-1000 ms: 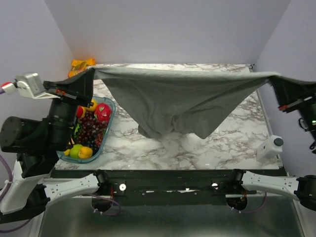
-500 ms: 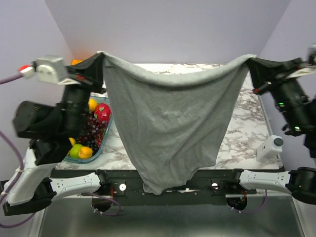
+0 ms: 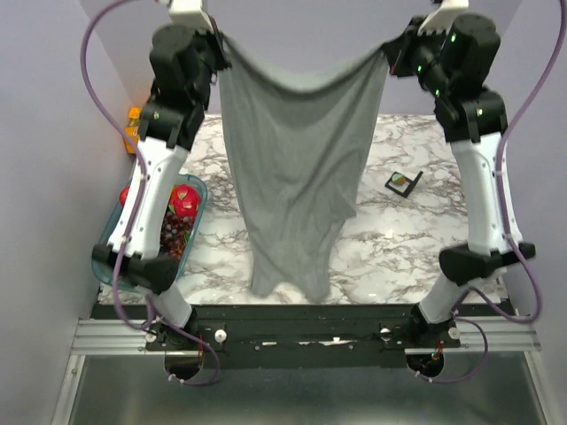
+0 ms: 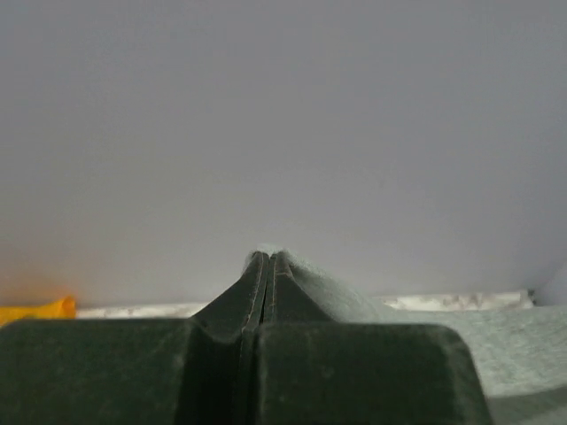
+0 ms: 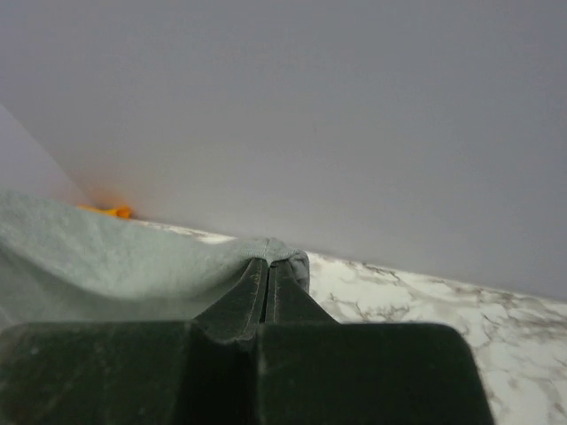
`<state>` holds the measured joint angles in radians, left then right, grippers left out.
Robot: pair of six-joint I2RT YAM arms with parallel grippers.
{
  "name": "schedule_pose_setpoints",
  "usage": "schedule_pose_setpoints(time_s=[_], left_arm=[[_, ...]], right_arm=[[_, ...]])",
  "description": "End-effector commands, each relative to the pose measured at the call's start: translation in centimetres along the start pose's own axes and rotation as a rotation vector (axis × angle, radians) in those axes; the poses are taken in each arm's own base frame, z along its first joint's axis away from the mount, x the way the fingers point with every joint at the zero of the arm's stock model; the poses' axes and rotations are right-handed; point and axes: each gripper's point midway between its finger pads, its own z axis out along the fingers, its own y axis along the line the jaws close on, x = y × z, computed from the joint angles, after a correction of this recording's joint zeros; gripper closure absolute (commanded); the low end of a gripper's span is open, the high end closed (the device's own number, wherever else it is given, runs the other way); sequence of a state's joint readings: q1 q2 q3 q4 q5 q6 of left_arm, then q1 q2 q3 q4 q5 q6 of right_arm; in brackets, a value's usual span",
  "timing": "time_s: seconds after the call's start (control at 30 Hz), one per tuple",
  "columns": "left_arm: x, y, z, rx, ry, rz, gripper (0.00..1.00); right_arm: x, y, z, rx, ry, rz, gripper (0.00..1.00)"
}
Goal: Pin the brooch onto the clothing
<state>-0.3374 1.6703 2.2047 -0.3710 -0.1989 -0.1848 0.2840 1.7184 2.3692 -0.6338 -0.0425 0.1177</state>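
The clothing [image 3: 297, 159], a light-grey knit top, hangs in the air like a curtain over the marble table, and its lower end reaches the near edge. My left gripper [image 3: 221, 40] is shut on its upper left corner and my right gripper [image 3: 385, 55] on its upper right corner, both raised high. In the left wrist view the jaws [image 4: 268, 258] pinch grey clothing [image 4: 505, 345], which runs off to the right. In the right wrist view the jaws [image 5: 268, 264] pinch a fold of the clothing [image 5: 106, 257]. The brooch [image 3: 404, 182] lies on its small black card on the table, right of the cloth.
A blue-rimmed tray [image 3: 197, 190] of fruit sits at the table's left edge, partly behind the left arm. An orange packet [image 3: 133, 115] lies at the far left corner. The marble table [image 3: 390, 248] shows to the right of the cloth.
Both arms have come down slightly and swung inward, bringing the clothing from a wide stretch over the table to a tall hanging drape. The black card has come into view.
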Motion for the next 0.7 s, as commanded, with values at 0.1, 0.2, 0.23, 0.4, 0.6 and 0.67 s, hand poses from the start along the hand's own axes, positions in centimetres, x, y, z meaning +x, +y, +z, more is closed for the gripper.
schedule_pose_setpoints(time_s=[0.1,0.2,0.23,0.4,0.6,0.67], left_arm=[[-16.4,0.6,-4.1,0.192,-0.43,-0.22,1.0],[-16.4,-0.1,-6.1,0.246,-0.461,-0.208,1.0],[-16.0,-0.4,-6.5,0.268,-0.462,-0.193,1.0],[-3.9,0.9,-7.4,0.259,-0.25,-0.146,1.0],[19.0,3.7,-12.1,0.183,0.176,-0.265,1.0],[25.2,3.3,-14.2,0.162,0.328,-0.312,1.0]], right_arm=[[-14.0,0.3,-5.5,-0.282,-0.453,0.111,0.99],[-13.9,-1.1,-6.8,-0.258,-0.447,0.118,0.99],[-12.9,-1.2,-6.6,-0.262,-0.42,0.107,0.99],[-1.4,-1.5,-5.9,-0.285,-0.155,0.153,0.99],[23.2,-5.1,-7.0,-0.117,0.305,0.331,0.99],[27.8,-5.5,-8.6,-0.074,0.39,0.37,0.99]])
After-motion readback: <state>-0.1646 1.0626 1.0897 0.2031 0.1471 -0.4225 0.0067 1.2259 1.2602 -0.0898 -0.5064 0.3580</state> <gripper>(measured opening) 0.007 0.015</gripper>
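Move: Both hands hold one edge of the clothing about 55 cm above the table, far out. The rest hangs down and trails back, its middle roughly 14 cm back, 13 cm right and 26 cm below the left hand, and 13 cm back, 20 cm left and 25 cm below the right. The open brooch box lies about 6 cm ahead, 17 cm right and 53 cm below the right hand; the fruit basket, 16 cm back, 27 cm left and 49 cm below the left. Up and back in a quick flick, after a last 2–3 cm forward, both hands whip the held edge about 10 cm higher, tipping their fingers up and spreading apart to draw it wide. Then they plunge some 25 cm towards the table, levelling again, the right ending tipped slightly down; both shut grippers keep their pinch. ##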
